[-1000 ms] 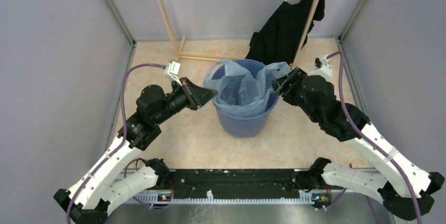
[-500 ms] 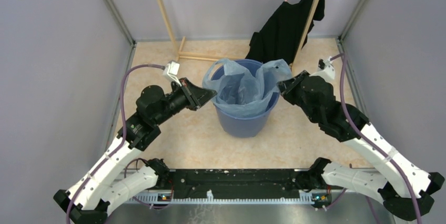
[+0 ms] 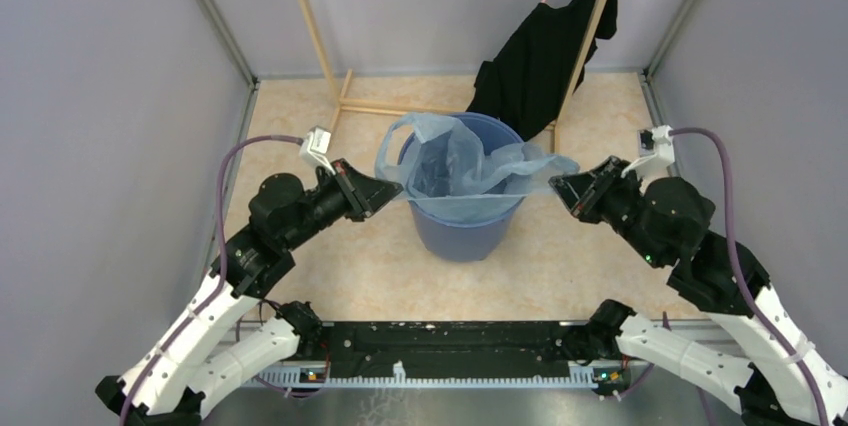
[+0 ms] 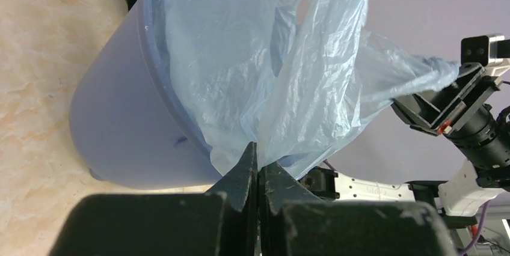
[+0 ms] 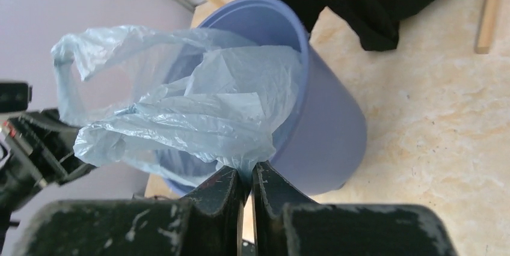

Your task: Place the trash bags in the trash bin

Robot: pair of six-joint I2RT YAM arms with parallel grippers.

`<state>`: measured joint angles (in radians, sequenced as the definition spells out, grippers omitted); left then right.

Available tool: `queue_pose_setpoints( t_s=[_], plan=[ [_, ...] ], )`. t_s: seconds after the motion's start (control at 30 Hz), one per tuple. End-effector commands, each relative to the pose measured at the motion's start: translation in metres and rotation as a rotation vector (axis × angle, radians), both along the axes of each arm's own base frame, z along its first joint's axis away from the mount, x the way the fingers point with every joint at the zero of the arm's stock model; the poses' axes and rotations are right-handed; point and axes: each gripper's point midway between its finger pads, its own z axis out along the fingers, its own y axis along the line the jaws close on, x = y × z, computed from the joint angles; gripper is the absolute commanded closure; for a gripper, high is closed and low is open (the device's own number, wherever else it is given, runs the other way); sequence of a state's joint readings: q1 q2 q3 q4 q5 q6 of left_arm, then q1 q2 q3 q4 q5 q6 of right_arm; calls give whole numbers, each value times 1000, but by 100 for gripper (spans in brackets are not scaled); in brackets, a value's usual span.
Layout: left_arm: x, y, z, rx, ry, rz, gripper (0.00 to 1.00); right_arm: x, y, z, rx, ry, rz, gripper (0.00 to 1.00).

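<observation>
The trash bin (image 3: 465, 231) is a round blue bucket on the floor between my arms, also seen in the wrist views (image 4: 120, 130) (image 5: 328, 130). The trash bag (image 3: 470, 166), thin pale-blue film, hangs inside it with its edges pulled out over the rim to both sides. My left gripper (image 3: 398, 187) is shut on the bag's left edge (image 4: 270, 130), outside the rim. On the other side, my right gripper (image 3: 556, 186) is shut on the right edge (image 5: 240, 148), stretched well past the rim.
A black garment (image 3: 545, 46) hangs from a wooden rack (image 3: 320, 36) just behind the bin. Grey walls close in the floor on the left, right and back. The arm bases and a black rail (image 3: 450, 341) lie at the near edge.
My right gripper has closed on the bag's right edge and pulled it outward to the right, away from the bin. The left gripper has drawn back slightly left, holding its edge.
</observation>
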<state>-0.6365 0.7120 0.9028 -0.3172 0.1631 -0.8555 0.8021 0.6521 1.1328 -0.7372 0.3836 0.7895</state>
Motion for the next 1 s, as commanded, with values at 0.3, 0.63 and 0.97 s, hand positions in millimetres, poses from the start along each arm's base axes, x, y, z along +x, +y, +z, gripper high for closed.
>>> queue_pose_setpoints(
  t_s=[0.3,0.63,0.97],
  plan=[
    [-15,8,-35,-19,97,6,100,-28,16,-41,-111,65,212,94],
    [-17,11,-56,-14,139,21,100,-37,3,-69,-157,120,202,94],
    [-14,12,-71,15,157,38,100,-30,4,-95,-226,128,199,93]
  ],
)
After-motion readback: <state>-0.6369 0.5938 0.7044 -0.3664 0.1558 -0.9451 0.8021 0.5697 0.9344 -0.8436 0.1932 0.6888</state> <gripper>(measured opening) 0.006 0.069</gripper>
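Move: The left hand's closed fingers hold one edge of the blue trash bag. The trash bin's middle lies about 8 cm ahead, 12 cm to the right and 20 cm below that hand. From the right hand, pinching the bag's other side, the bin is some 8 cm ahead, 15 cm to the left and 21 cm lower. The black shirt hangs roughly 32 cm ahead of the right hand and 4 cm to its left. Both hands keep their pinch on the bag's near edge and carry it down towards the bin's near rim, easing back as they sink. The left drops about 7 cm and tips down slightly; the right drops some 9 cm while coming back 3 to 4 cm, turning roughly 10 degrees counter-clockwise and tilting down. Neither set of fingers opens. ##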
